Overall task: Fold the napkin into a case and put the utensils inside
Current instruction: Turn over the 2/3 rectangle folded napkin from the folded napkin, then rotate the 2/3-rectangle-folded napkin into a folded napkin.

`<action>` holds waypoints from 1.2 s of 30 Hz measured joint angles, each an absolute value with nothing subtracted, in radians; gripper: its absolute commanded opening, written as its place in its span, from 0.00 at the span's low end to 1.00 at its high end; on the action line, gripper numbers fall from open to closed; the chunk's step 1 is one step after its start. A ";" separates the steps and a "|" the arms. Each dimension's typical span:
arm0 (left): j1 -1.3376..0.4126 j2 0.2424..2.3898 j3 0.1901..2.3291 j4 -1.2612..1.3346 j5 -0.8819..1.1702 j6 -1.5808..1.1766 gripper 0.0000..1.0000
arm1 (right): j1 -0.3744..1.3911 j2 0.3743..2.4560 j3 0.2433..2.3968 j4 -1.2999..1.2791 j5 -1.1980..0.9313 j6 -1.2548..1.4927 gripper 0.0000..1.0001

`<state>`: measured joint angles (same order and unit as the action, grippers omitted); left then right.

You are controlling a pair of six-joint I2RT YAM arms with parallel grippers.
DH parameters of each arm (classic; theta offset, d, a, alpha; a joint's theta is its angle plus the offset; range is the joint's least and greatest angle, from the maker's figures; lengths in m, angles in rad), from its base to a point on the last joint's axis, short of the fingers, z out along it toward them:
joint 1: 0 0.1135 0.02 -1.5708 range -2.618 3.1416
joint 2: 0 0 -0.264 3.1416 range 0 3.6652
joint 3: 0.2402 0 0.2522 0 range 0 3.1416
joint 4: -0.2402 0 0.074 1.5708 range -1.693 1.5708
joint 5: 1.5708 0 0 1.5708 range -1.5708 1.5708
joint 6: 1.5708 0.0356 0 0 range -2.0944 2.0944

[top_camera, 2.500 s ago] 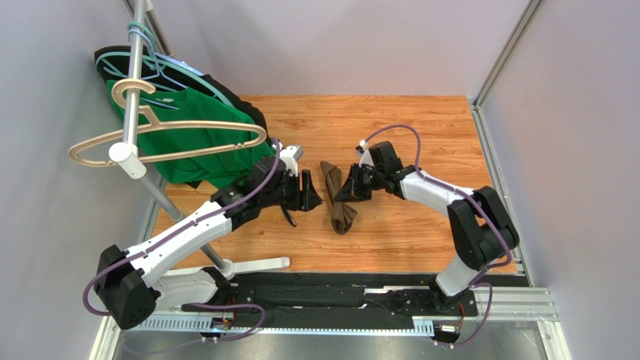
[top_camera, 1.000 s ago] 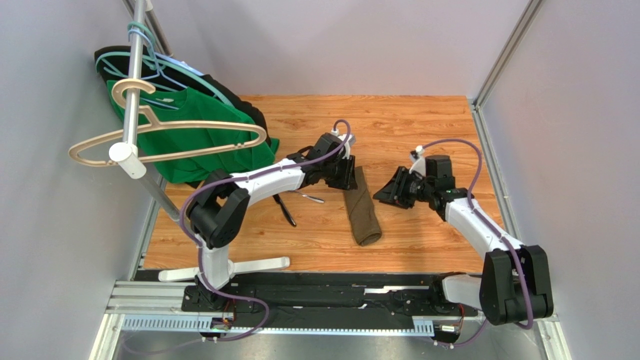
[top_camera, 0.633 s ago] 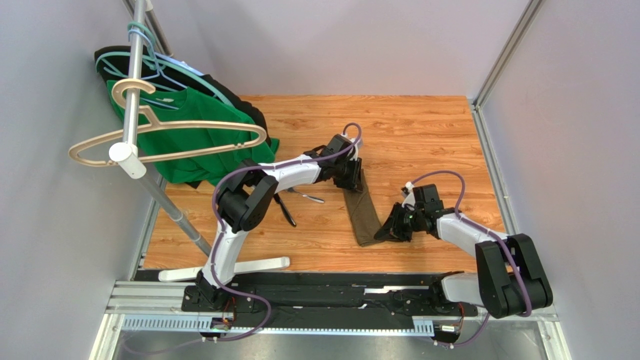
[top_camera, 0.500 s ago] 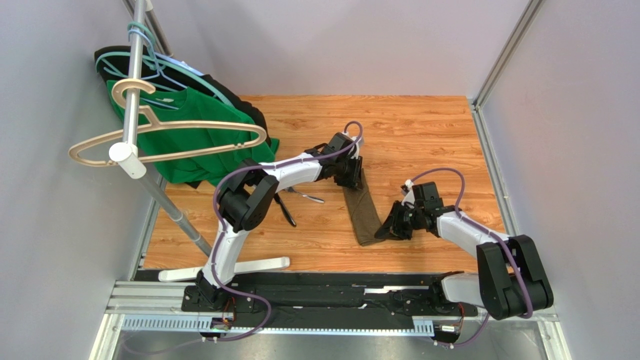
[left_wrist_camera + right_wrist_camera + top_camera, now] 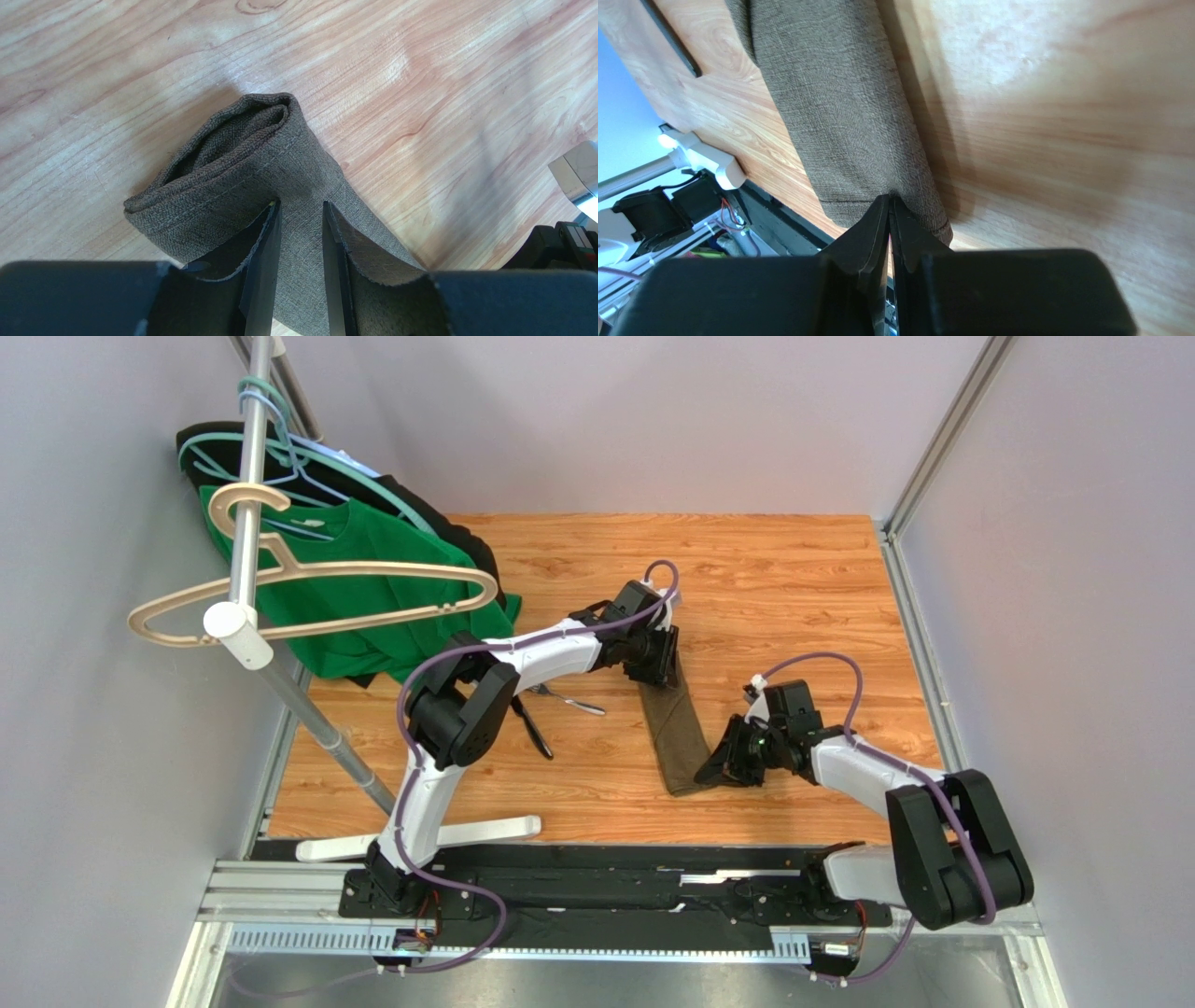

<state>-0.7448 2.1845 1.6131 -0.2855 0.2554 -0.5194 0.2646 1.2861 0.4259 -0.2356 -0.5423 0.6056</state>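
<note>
The napkin [image 5: 676, 735] lies on the wooden table as a long narrow olive-brown case, folded over itself. My left gripper [image 5: 657, 661] stands on its far end; in the left wrist view the jaws [image 5: 300, 204] are a narrow gap apart, with flat cloth [image 5: 238, 154] showing between them. My right gripper [image 5: 713, 767] is at the near right corner. In the right wrist view its fingers [image 5: 889, 198] are shut on the napkin's [image 5: 836, 105] edge. Two utensils lie left of the napkin: one with a silvery end [image 5: 572, 704] and a dark handle [image 5: 537, 730].
A clothes rack stands at the left with a green shirt [image 5: 351, 602], a black garment and several hangers; its white foot [image 5: 463, 833] lies along the table's near edge. A metal rail [image 5: 919, 630] borders the table on the right.
My right gripper has swung from the napkin's right side down to its near end and shut on the edge. My left gripper has settled on the far end.
</note>
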 measured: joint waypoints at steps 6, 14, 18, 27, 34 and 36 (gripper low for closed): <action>-0.739 2.177 1.581 -0.240 0.253 -0.529 0.33 | 0.275 1.289 0.426 -0.204 -0.543 0.614 0.09; -0.720 2.122 1.557 -0.227 0.235 -0.539 0.11 | 0.278 1.255 0.424 -0.225 -0.503 0.612 0.09; -0.702 2.126 1.587 -0.225 0.237 -0.549 0.10 | 0.278 1.255 0.424 -0.225 -0.503 0.613 0.08; -0.678 2.290 1.765 -0.229 0.283 -0.564 0.07 | 0.278 1.257 0.424 -0.223 -0.506 0.617 0.07; -0.662 2.376 1.827 -0.216 0.345 -0.601 0.01 | 0.287 1.247 0.422 -0.224 -0.503 0.628 0.06; -0.659 2.382 1.842 -0.229 0.358 -0.601 0.01 | 0.294 1.246 0.418 -0.218 -0.500 0.638 0.05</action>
<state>-0.6590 2.3821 1.8420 -0.2287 0.3580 -0.6006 0.2943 1.2465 0.4183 -0.2180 -0.4999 0.6380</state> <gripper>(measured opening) 0.017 0.059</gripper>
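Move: The napkin's far-right corner, which I want next, lies about 6 cm ahead of my open left fingers, 2 cm to their right and 1 cm lower. The fork is some 16 cm to my left hand's left and 3 cm back, the knife about 24 cm left and 6 cm back. My right fingertips already sit at the napkin's near-right corner, 1 cm back of them and 1 cm below; from that hand the far-right corner is about 23 cm ahead, 5 cm left, level. With my left hand I lift about 3 cm off the napkin, carry forward some 6 cm over its far end, then come down and a little right onto the far-right corner. The half-open fingers shut mostly on the way and finish closing down there, pinching the corner. My right hand stays put, its closed tips keeping the near end. ##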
